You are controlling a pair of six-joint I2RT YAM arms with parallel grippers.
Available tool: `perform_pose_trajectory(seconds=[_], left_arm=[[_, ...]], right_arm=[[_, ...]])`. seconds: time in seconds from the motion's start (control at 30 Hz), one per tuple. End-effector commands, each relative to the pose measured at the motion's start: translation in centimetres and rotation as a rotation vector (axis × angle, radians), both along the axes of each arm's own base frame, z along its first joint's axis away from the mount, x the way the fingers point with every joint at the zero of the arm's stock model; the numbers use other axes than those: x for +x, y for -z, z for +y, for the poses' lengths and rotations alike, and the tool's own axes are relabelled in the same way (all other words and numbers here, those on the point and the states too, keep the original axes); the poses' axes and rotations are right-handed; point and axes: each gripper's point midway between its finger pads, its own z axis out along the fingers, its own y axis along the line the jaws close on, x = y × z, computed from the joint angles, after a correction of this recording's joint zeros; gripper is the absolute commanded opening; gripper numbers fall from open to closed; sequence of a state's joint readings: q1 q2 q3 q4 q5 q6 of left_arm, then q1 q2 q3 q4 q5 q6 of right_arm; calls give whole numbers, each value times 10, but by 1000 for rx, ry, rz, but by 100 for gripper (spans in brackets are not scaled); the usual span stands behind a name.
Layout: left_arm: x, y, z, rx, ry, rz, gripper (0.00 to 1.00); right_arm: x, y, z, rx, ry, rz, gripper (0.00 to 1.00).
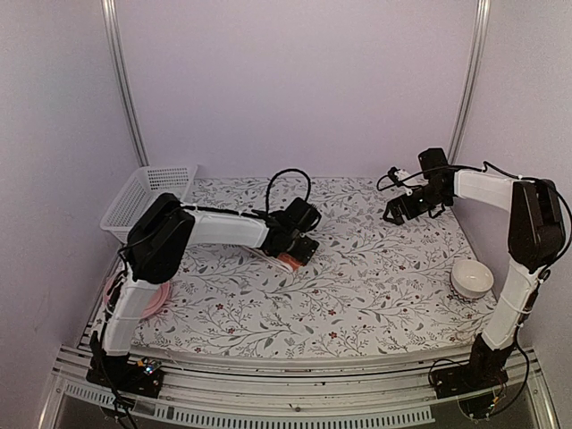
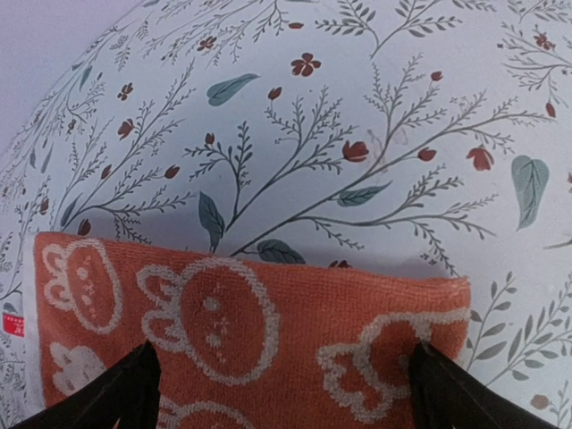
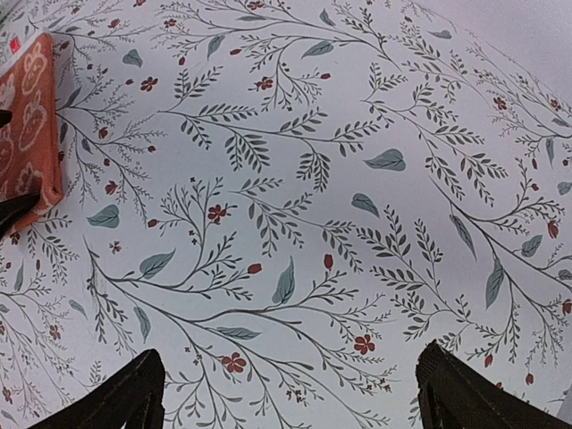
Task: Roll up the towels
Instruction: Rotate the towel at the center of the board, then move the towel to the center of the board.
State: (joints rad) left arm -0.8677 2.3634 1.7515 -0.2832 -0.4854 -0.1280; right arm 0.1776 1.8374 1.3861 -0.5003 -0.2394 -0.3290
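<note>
One orange-red towel (image 1: 290, 262) with a white bunny-like pattern lies folded flat on the flowered tablecloth near the middle. In the left wrist view the towel (image 2: 268, 331) fills the lower half, its far folded edge straight. My left gripper (image 2: 281, 398) is open and low over it, a finger (image 2: 134, 393) at each side of the cloth, gripping nothing. From above, the left gripper (image 1: 302, 248) sits right at the towel. My right gripper (image 1: 407, 207) hangs open over bare cloth at the back right. Its wrist view catches the towel (image 3: 27, 125) at the far left.
A white mesh basket (image 1: 147, 198) stands at the back left. A pink plate (image 1: 159, 299) lies by the left arm's base. A white bowl (image 1: 471, 279) sits near the right edge. The flowered tablecloth (image 1: 375, 286) covers the table.
</note>
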Motion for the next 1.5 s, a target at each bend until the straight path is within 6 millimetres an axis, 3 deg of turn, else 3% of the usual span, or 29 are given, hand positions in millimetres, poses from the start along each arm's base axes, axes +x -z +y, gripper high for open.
perform_pose_trajectory(seconds=[0.0,0.1,0.27,0.4,0.47,0.7,0.73,0.77,0.87,1.0,1.2,1.33,1.47], left_arm=[[-22,23,-2,68,70,68,97],[-48,31,-16,75,176,105,97],[-118,42,-38,65,399,189,97],[-177,52,-32,76,537,248,97],[-183,45,-26,73,524,225,97],[-124,-38,-3,19,287,-28,97],[-116,-63,-2,-14,268,-74,97],[-110,-75,-2,-28,252,-99,97],[-96,-94,1,-40,215,-133,97],[-83,-95,32,-39,84,-129,97],[-59,-70,81,-14,-47,-106,97],[-42,-56,95,-25,-67,-90,97],[-35,-45,99,-17,-74,-73,97]], right_arm=[[-2,-12,2,16,2,-29,99],[-2,-12,2,17,1,-29,99],[-3,-17,4,32,-11,-36,99],[-5,-20,8,46,-26,-41,99],[-6,-20,9,53,-32,-39,99],[-7,-19,11,61,-39,-35,99],[-8,-19,12,65,-44,-33,99],[-8,-19,13,70,-49,-33,99],[-11,-20,19,95,-81,-33,99],[-12,-20,51,31,-160,-83,99],[-4,-16,126,-80,-281,-160,99],[-6,-8,176,-85,-366,-173,99],[-7,18,205,-130,-398,-158,99]])
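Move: The folded orange towel lies slantwise under the left hand's open fingers, which are near its back-right end; its middle is about 5 cm ahead, 9 cm to the left and 2 cm below that hand. The pink plate lies some 40 cm to the left of the left hand and 12 cm back, the white basket roughly 52 cm left and 17 cm ahead. From the right hand, the towel's middle is about 36 cm left, 2 cm ahead and 11 cm below. With its open fingertips still down on the towel's back-right end, the left hand drags that end back about 16 cm, drifting a little right and turning some 25 degrees clockwise, to swing the towel round; it then lifts off, rising about 9 cm while going forward, and swings left with the wrist turning back, sinking slightly to finish just left of the towel. The right hand mostly waits until the left has lifted, then sweeps about 19 cm left towards the towel, fingers open, turning some 20 degrees counter-clockwise. ##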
